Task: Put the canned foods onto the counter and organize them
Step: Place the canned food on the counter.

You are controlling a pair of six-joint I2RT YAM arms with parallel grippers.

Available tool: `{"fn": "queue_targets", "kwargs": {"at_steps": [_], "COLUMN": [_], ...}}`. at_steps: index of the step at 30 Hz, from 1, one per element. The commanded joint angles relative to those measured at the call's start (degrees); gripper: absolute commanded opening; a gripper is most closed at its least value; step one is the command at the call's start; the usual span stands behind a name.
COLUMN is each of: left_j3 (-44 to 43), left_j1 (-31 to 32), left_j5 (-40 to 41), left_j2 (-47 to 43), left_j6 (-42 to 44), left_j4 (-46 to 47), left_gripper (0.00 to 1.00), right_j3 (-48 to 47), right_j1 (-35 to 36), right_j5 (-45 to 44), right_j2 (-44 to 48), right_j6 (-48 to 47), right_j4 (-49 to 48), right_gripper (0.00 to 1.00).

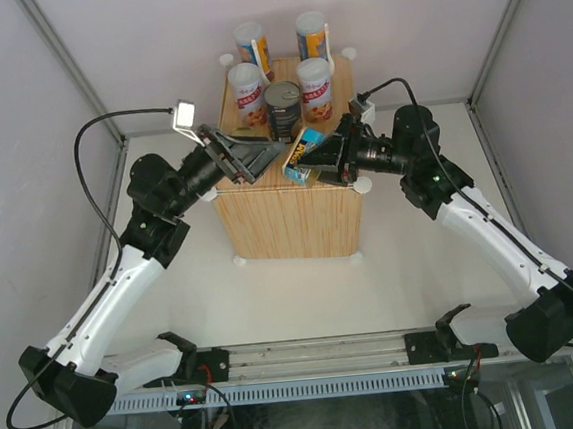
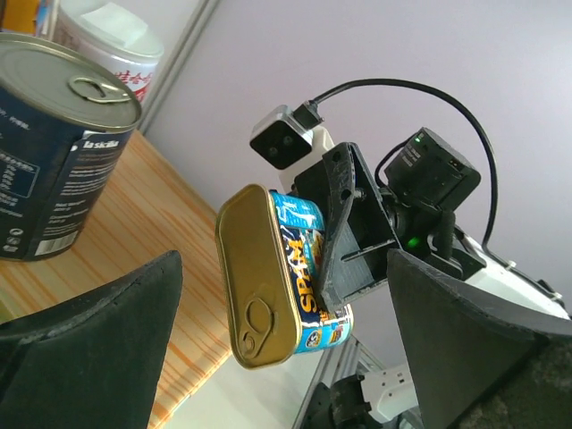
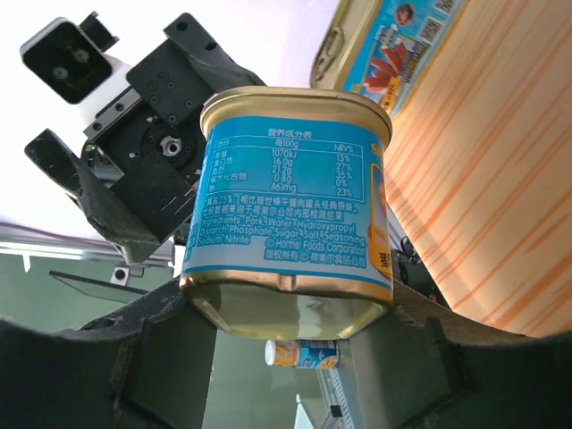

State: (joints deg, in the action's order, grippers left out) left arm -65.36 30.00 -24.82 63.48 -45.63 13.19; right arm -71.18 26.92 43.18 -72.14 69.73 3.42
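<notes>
My right gripper (image 1: 304,159) is shut on a flat gold-blue tin (image 3: 290,210), and holds it in the air over the front edge of the wood-grain counter (image 1: 287,219). My left gripper (image 1: 273,153) faces it from the left with its jaws wide open. The same tin (image 2: 268,277) hangs just ahead of my left fingers without touching them. A second flat tin (image 3: 384,45) lies on the counter top (image 3: 500,179). Behind it stand the dark can (image 1: 283,109), two white-red cans (image 1: 248,92) (image 1: 314,82) and two tall blue-orange cylinders (image 1: 250,45) (image 1: 311,34).
White round knobs (image 1: 362,184) mark the counter's corners. The dark can (image 2: 54,152) stands close to my left gripper's left finger. Pale enclosure walls close in on three sides. An aluminium rail (image 1: 321,384) runs along the near edge between the arm bases.
</notes>
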Motion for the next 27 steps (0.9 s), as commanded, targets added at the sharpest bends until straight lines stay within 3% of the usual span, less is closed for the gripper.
{"fn": "queue_targets", "kwargs": {"at_steps": [1,12,27], "left_j3": [-1.5,-5.0,-7.6], "left_j1": [1.2,5.4,7.5], "left_j5": [3.5,9.7,16.6], "left_j2": [-1.0,0.6,3.6], "left_j6": [4.8,12.5,15.9], "left_j4": [-3.1,-11.1,-14.0], "left_gripper": [0.99,0.99,0.99], "right_j3": [-1.4,-1.0,-4.2], "right_j1": [0.0,-1.2,-2.4], "right_j5": [0.3,0.2,0.5], "right_j2": [0.1,-0.8,-1.6], "right_j6": [0.6,1.6,-0.1], "right_j4": [0.9,4.8,12.2], "right_gripper": [0.0,0.07,0.36]}}
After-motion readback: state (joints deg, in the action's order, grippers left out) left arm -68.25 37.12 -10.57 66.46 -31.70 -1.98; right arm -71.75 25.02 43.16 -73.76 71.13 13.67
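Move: About 8 cm to the left hand's right, level fore and aft and some 4 cm lower, is the Spam can, which the right fingers still grip with its middle about 1 cm left of their own point. From the left hand, the black can stands 9 cm ahead, 5 cm right and 7 cm down; the gold-lidded can is 3 cm ahead, 4 cm left and 8 cm below. Sinking some 6 cm, then easing about 2 cm forward and slightly right, the open left hand closes in on the Spam can while its raised fingertips dip about 15 degrees and swing a little forward. The right hand keeps its pinch on the can, lowers it about 3.5 cm towards the counter and rolls its forward side down about 10 degrees, ending with a small drift forward and right. ##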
